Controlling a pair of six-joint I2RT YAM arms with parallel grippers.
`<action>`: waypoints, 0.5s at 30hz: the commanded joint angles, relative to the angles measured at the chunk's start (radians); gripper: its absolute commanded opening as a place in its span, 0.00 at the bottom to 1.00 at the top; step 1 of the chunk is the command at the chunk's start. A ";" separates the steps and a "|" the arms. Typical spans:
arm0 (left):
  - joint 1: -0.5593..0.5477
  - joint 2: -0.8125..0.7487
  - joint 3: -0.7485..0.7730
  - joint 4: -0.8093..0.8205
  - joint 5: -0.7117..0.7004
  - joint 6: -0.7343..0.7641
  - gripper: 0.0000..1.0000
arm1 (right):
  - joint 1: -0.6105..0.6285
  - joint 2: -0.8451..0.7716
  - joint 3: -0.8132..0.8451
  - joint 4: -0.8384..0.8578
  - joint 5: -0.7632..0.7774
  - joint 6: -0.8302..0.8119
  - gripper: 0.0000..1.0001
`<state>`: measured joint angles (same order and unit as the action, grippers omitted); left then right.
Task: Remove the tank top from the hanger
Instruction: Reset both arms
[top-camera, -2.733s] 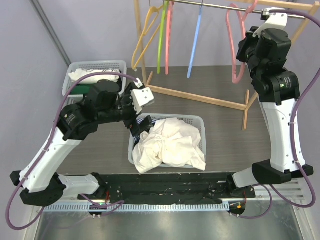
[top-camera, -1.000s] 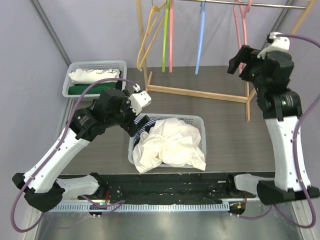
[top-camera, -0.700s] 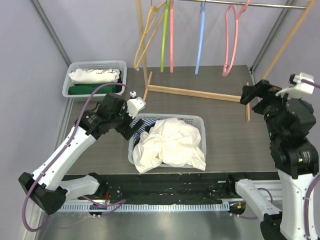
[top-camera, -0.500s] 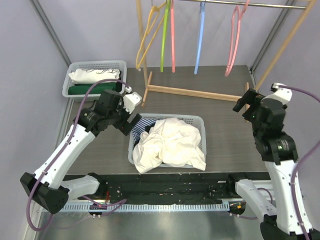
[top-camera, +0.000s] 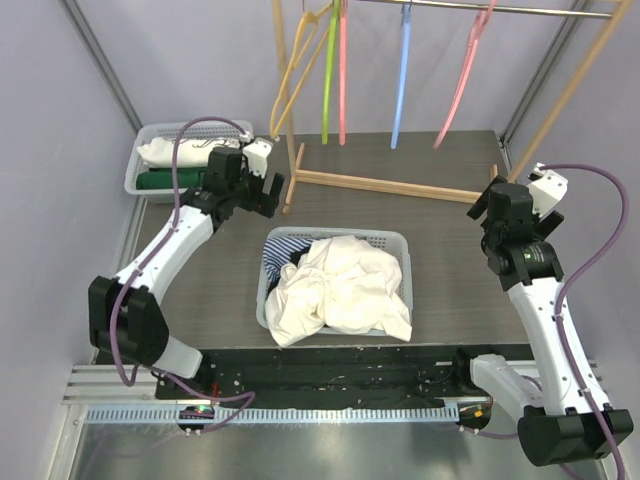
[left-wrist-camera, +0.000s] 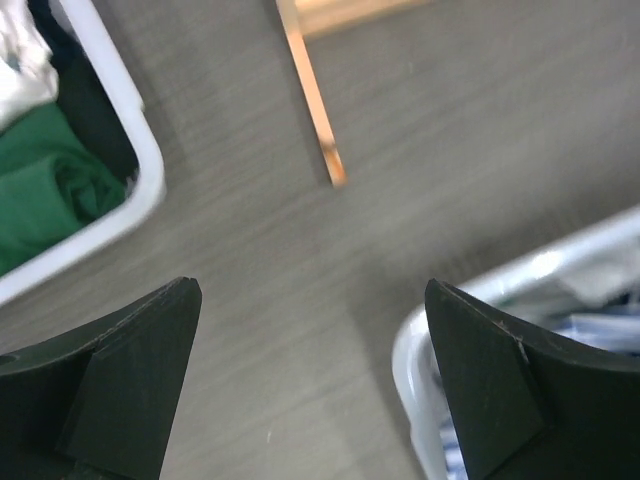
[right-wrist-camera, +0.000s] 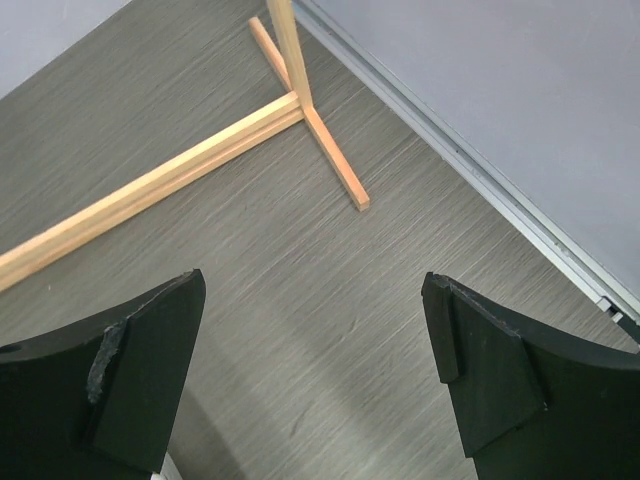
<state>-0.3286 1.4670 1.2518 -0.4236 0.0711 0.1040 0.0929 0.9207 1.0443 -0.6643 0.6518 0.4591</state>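
The tank top (top-camera: 345, 285) lies as a crumpled white heap in the white basket (top-camera: 400, 243) at the table's middle. Five hangers hang bare on the rail: yellow (top-camera: 290, 75), green (top-camera: 326, 80), pink (top-camera: 342, 75), blue (top-camera: 402, 75), and a second pink hanger (top-camera: 460, 80) tilted off vertical. My left gripper (top-camera: 270, 187) (left-wrist-camera: 310, 290) is open and empty, low over the table between the back-left basket and the middle basket. On the right, my right gripper (top-camera: 483, 206) (right-wrist-camera: 312, 280) is open and empty over bare table near the rack's foot.
A back-left basket (top-camera: 140, 150) (left-wrist-camera: 140, 195) holds white and green cloth (left-wrist-camera: 50, 190). The wooden rack's base bar (top-camera: 390, 187) (right-wrist-camera: 150, 185) crosses the back, its feet (left-wrist-camera: 315, 110) (right-wrist-camera: 335, 165) on the table. A wall rail (right-wrist-camera: 480, 180) runs along the right.
My left gripper has swung back and left, away from the middle basket. My right arm has come down from the rail, still well above the table. The right pink hanger swings, bare.
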 joint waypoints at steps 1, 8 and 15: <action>0.054 0.059 -0.003 0.380 0.110 -0.131 1.00 | -0.038 0.007 -0.023 0.109 0.043 0.055 1.00; 0.056 0.288 0.144 0.631 0.160 -0.181 1.00 | -0.074 0.012 -0.052 0.255 -0.041 0.110 1.00; 0.065 0.464 0.238 0.856 0.173 -0.248 1.00 | -0.120 0.078 -0.053 0.302 -0.073 0.111 1.00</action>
<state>-0.2726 1.8919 1.4044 0.2012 0.2264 -0.0921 0.0120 0.9588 0.9829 -0.4576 0.5934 0.5377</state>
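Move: The rack's left foot stands some 24 cm ahead of my left hand and 8 cm to its right, about 20 cm below. The basket under the white tank top sits about 18 cm back and 21 cm right of that hand, the side basket roughly 15 cm ahead and 27 cm left. From my right hand, the rack's right foot is about 18 cm ahead, 7 cm right and 25 cm below, and the basket some 12 cm back and 47 cm left. With both hands empty and wide open, I swing my left hand briskly forward, about 15 cm and a little to the right, away from the filled basket towards the rack's left post, its fingers tipping up and its left side rolling down some 20 degrees. My right hand eases about 3 cm forward towards the rack's right foot, fingers tilting up slightly. I touch nothing with either. ##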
